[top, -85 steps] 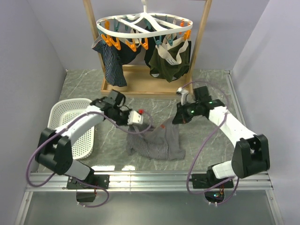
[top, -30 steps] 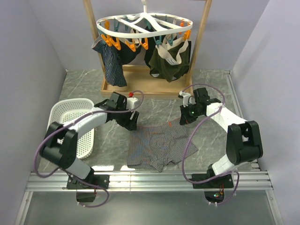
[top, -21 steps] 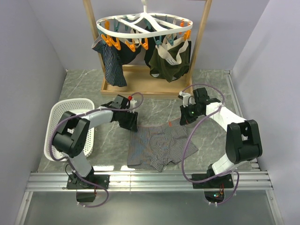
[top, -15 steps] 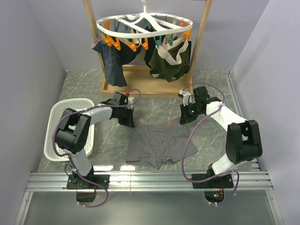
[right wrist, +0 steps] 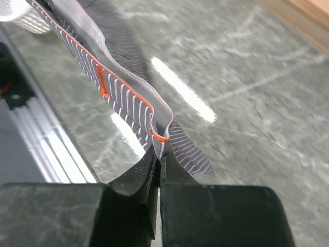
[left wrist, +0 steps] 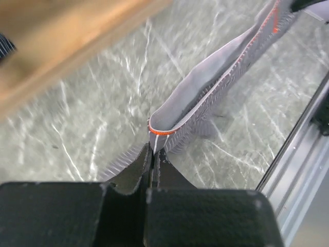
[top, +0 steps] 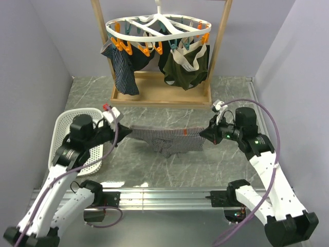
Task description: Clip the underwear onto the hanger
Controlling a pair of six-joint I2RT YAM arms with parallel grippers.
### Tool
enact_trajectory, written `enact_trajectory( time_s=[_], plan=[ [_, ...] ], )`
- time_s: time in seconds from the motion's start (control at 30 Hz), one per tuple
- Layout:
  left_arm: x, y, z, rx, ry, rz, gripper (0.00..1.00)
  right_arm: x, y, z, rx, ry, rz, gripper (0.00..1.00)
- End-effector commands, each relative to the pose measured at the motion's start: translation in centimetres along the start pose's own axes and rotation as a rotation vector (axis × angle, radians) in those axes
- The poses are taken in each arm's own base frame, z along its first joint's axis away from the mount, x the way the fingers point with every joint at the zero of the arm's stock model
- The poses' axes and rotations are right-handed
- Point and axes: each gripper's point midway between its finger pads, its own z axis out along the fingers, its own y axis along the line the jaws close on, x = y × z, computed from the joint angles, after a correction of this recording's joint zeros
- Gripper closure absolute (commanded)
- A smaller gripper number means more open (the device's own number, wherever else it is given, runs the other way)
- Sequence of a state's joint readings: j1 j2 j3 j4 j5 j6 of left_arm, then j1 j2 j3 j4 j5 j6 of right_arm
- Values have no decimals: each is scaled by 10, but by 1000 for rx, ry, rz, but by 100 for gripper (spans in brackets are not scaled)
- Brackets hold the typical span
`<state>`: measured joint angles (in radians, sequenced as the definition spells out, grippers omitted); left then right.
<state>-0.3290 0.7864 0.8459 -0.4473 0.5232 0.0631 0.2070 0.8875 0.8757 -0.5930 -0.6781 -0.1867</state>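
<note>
The light grey striped underwear point(top: 167, 139) hangs stretched above the table between both arms, its waistband taut and its orange-red tag point(top: 184, 133) facing up. My left gripper point(top: 126, 131) is shut on the waistband's left end point(left wrist: 163, 129). My right gripper point(top: 204, 135) is shut on the right end point(right wrist: 160, 135). The rest of the fabric sags below the band. The white oval hanger point(top: 158, 29) with orange and teal clips hangs at the back, well beyond and above both grippers.
A wooden frame point(top: 160, 94) carries the hanger; a dark navy striped garment point(top: 124, 67) and a dark olive pair point(top: 185, 68) hang from its clips. A white laundry basket point(top: 67, 123) sits at the left under my left arm. An aluminium rail point(top: 164, 196) runs along the near edge.
My left gripper closed on the waistband's left end. Both arms then rose and pulled apart, lifting the underwear from flat on the table into a taut span.
</note>
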Motion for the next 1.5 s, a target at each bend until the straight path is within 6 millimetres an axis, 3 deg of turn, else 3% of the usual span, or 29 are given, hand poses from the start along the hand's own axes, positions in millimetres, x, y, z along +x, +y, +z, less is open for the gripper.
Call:
enact_trajectory(
  time_s=[0.0,0.13,0.23,0.3,0.33,0.4,0.43,0.47,0.53,0.63,0.7,0.8,0.9,0.93,1.0,1.03,1.1,1.23,1.33,1.47],
  plan=[
    [23,-18,-21,56,49,69,100,-2,20,-7,-78,-29,6,100],
    [12,-34,-39,85,36,58,100,-27,30,-12,-107,-99,3,100],
    [-4,-22,-35,4,14,-51,100,-34,13,9,-90,-64,57,100],
    [4,-15,-18,4,96,-162,100,-40,-1,24,-65,-46,70,100],
    [5,-10,-12,-8,122,-197,100,-37,-13,40,-62,-2,104,100],
    [27,12,11,-72,235,-292,100,-34,-28,60,-46,43,134,100],
    [29,21,20,-97,252,-309,100,-25,-38,80,-41,93,162,100],
    [45,38,34,-148,307,-355,100,-21,-48,90,-18,113,174,100],
    [57,72,52,-229,319,-428,100,-14,-70,116,20,133,213,100],
    [73,108,69,-283,337,-485,100,-12,-93,140,63,134,225,100],
    [69,119,76,-269,306,-463,100,-14,-97,146,63,129,223,100],
    [57,119,76,-237,260,-396,100,-22,-91,138,52,112,200,100],
    [42,107,62,-190,225,-295,100,-36,-73,116,27,81,164,100],
    [34,97,55,-166,208,-278,100,-43,-61,103,7,56,145,100],
    [44,83,41,-119,256,-208,100,-39,-43,88,-25,66,127,100],
    [38,73,30,-97,238,-175,100,-42,-29,74,-40,42,81,100],
    [44,51,16,-18,247,-112,100,-34,-6,52,-58,38,35,100],
    [46,7,-30,111,260,90,100,-7,34,27,-166,63,-64,100],
    [30,1,-49,73,217,184,100,13,57,10,-256,83,-97,100],
    [41,-26,-80,162,299,254,100,24,83,-13,-345,64,-163,100]
  ],
)
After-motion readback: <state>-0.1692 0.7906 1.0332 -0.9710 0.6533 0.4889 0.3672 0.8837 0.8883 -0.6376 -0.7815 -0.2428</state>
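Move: The underwear already hangs by its waistband between both shut grippers, its middle about 16 cm to the right of the left hand and 16 cm to the left of the right, roughly 6 cm below each. From the left hand, the hanger ring stands some 33 cm ahead, 15 cm right and 18 cm higher; the white basket lies around 28 cm left, about 2 cm ahead and 21 cm down. The underwear is shaken out in one whip-like stroke: both hands first ease back a few centimetres, then throw forward and down towards the table by some 13 cm each way, fingers tipping down, and snap back and up, levelling again. They finish about 4 cm farther back and 4 cm left of where they began, both keeping their pinch on the waistband corners. ##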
